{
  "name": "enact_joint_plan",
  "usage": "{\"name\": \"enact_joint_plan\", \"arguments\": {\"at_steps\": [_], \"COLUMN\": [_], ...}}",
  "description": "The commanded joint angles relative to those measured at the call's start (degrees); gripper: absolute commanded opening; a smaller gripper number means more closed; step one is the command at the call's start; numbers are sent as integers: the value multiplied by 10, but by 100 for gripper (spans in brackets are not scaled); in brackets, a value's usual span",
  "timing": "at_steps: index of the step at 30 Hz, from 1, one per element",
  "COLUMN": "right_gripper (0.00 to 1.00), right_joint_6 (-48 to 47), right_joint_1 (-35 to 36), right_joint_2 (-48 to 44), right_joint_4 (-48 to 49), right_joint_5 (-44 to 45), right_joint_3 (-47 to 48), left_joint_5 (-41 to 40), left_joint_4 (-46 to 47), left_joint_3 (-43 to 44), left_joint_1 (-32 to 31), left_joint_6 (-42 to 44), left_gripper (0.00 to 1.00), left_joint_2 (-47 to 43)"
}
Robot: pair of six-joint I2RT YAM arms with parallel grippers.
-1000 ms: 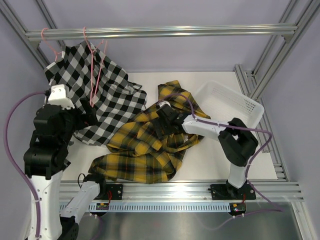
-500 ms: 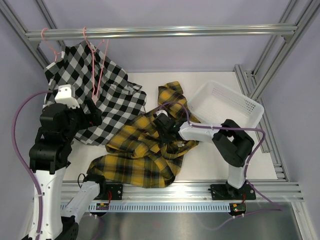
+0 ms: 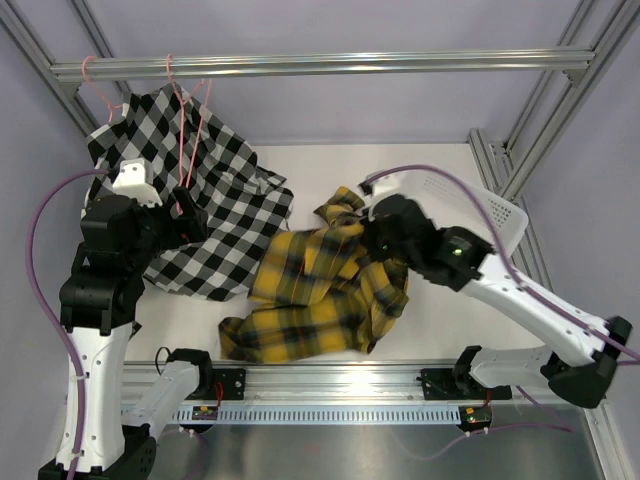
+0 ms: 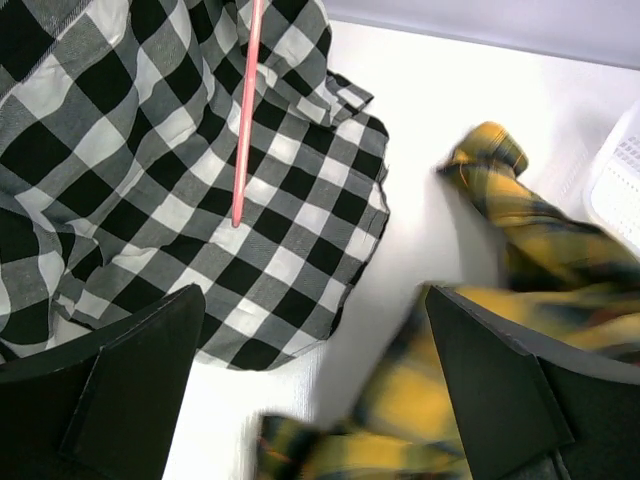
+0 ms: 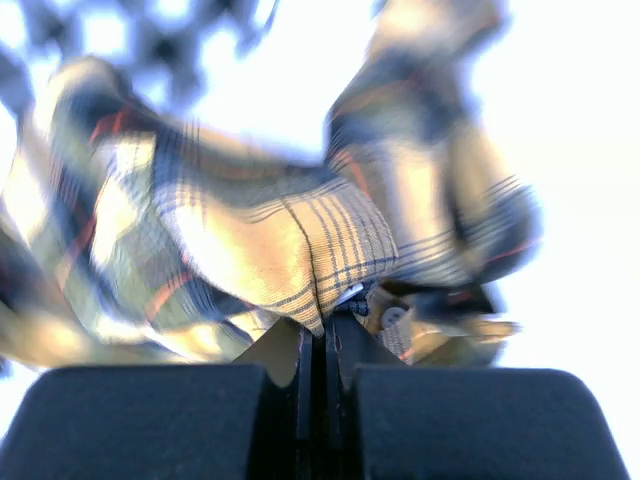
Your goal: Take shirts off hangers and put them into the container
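The yellow-and-black shirt (image 3: 320, 290) hangs bunched from my right gripper (image 3: 378, 238), which is shut on a fold of its cloth (image 5: 260, 230) just left of the white container (image 3: 500, 215); its lower part trails on the table. In the right wrist view the jaws (image 5: 325, 335) are pinched together on the fabric near a button. The black-and-white shirt (image 3: 200, 200) hangs on a pink hanger (image 3: 185, 120) from the rail. My left gripper (image 3: 185, 212) is open next to it, with nothing between its fingers (image 4: 130, 390). The hanger wire (image 4: 245, 120) lies across the checked cloth (image 4: 150, 170).
A grey aluminium rail (image 3: 320, 65) spans the back. From its left end hangs a second pink hanger (image 3: 95, 75). Frame posts stand at the right side (image 3: 545, 120). The right arm partly covers the container's near rim. The container's edge (image 4: 620, 180) shows in the left wrist view.
My right gripper has shut on the yellow shirt and lifted it up and to the right, toward the container; the shirt has bunched up. The left arm has barely shifted.
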Motion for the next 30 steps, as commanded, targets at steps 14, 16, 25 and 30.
{"name": "enact_joint_plan", "arguments": {"at_steps": [14, 16, 25, 30], "right_gripper": [0, 0, 0, 0], "right_joint_6": [-145, -139, -100, -40], "right_joint_1": [-283, -310, -443, -479], "right_joint_2": [-93, -85, -41, 7], "right_joint_4": [-33, -29, 44, 106], "right_joint_5": [167, 141, 0, -24], "right_joint_3": [258, 251, 158, 82], "left_joint_5": [24, 34, 62, 81], "left_joint_4": [27, 28, 35, 41], "left_joint_3": [37, 31, -6, -23], "left_joint_1": [2, 2, 2, 2], "left_joint_6": [-7, -10, -20, -27], "left_gripper": [99, 99, 98, 97], "left_joint_2": [7, 5, -4, -11]}}
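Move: The container's middle lies about 14 cm farther out than the right hand, some 19 cm to its right and 18 cm lower; the right hand already holds the yellow plaid shirt. The shirt's trailing tail sits about 25 cm left of that hand, 12 cm nearer the base and 20 cm lower, and the black-and-white checked shirt's middle some 33 cm left and 13 cm ahead. From the left hand the container is roughly 51 cm right, 14 cm ahead and 30 cm below. Keeping its fingers shut on the yellow plaid shirt, the right hand swings it up and to the right, rising some 20 cm and carrying it from mid-table towards the container, while the wrist turns about 40 degrees clockwise and the fingertips tip up. Still easing right, it then reaches forward and sinks roughly 10 cm as the fingertips tip partly down again, bringing the bunched cloth over the container's right-hand part. ##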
